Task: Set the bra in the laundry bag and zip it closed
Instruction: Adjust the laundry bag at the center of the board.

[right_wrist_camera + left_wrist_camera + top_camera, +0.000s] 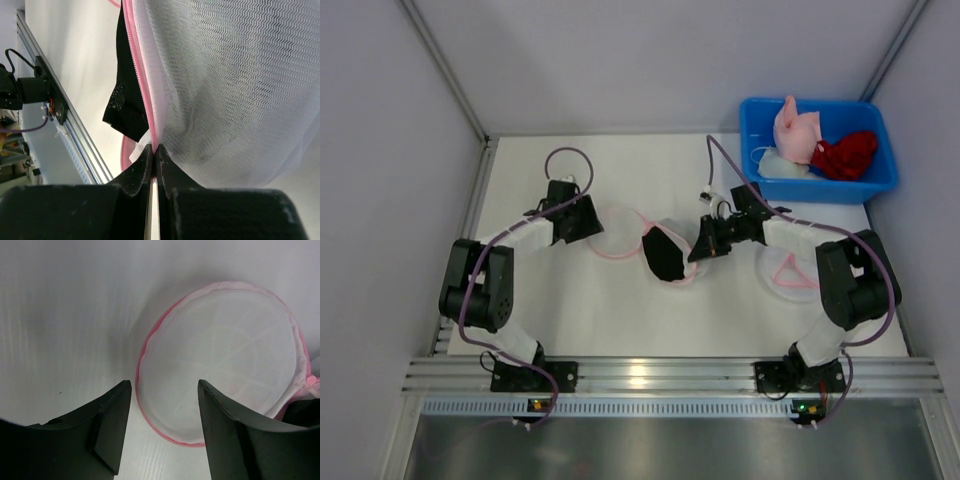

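Observation:
The laundry bag [623,232] is white mesh with a pink zipper rim, lying opened out at the table's middle. The black bra [665,252] rests in the bag's right half. My right gripper [697,250] is shut on the pink zipper edge [154,135] of that half and lifts the mesh [230,90], with the bra [127,95] showing beside the zipper. My left gripper [590,222] hangs open over the left rim of the bag's left half [220,360]. Nothing sits between its fingers [112,425].
A blue bin [880,185] at the back right holds pink and red garments. Another pink-rimmed mesh bag [782,272] lies under my right arm. Grey walls close the table's left, back and right sides. An aluminium rail [650,375] runs along the near edge.

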Available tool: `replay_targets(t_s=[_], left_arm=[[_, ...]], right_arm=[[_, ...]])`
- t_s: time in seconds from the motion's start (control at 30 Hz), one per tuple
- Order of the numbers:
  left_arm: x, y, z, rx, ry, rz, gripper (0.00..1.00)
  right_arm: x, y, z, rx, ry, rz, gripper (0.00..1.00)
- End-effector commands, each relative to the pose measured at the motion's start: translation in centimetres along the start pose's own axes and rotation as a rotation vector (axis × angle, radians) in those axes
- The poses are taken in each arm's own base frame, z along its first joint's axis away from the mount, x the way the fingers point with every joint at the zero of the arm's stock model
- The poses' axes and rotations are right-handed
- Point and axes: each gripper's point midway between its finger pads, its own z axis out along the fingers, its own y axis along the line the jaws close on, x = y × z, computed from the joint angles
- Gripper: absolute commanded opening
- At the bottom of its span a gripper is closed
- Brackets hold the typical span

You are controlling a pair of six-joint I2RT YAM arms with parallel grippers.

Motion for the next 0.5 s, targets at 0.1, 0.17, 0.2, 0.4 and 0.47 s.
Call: replay_targets(t_s=[0.1,0.17,0.2,0.4,0.47], left_arm=[[-0.2,0.7,1.2,0.022,-0.032,-0.01,0.62],[0.3,0.7,1.7,0.068,-0.018,-0.044,0.61],[0.7,0.7,1.8,0.084,0.0,-0.076,0.59],[-0.9,-1.6,0.5,0.268,-0.003,-0.121,0.08],[-3.3,-3.4,-2.1,0.329,-0.08,-0.059,0.0]], right_arm=[[-2.0,0.6,-1.0,-0.003,-0.043,-0.063,0.0],[-2.1,0.6,-0.9,-0.004,-0.044,-0.063,0.0],[-2.1,0.7,-1.0,-0.005,-0.044,-0.063,0.0],[-3.1,1.0,-1.2,-0.003,-0.071,-0.073,0.0],[-4.2,1.3,-1.6,0.011,-0.098,-0.083,0.0]])
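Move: The near-table left rim of the laundry bag's round lid lies almost under my left hand, about 1 cm to its left and 3 cm below, already between my open fingers. The lid's middle is roughly 7 cm to the right, 1 cm farther out and 3 cm below; the black bra in the bag's other half is some 18 cm to the right and 4 cm back. From my right hand the rim lies about 23 cm left, 6 cm ahead and 5 cm lower. I sink my left hand nearly straight down, about 2 cm, onto the lid's left rim, and close the half-open fingers almost fully to pinch the pink edge, rolling the hand some 10 degrees so its left side drops. My right hand stays where it is, still shut on the pink edge at the bag's right end. ##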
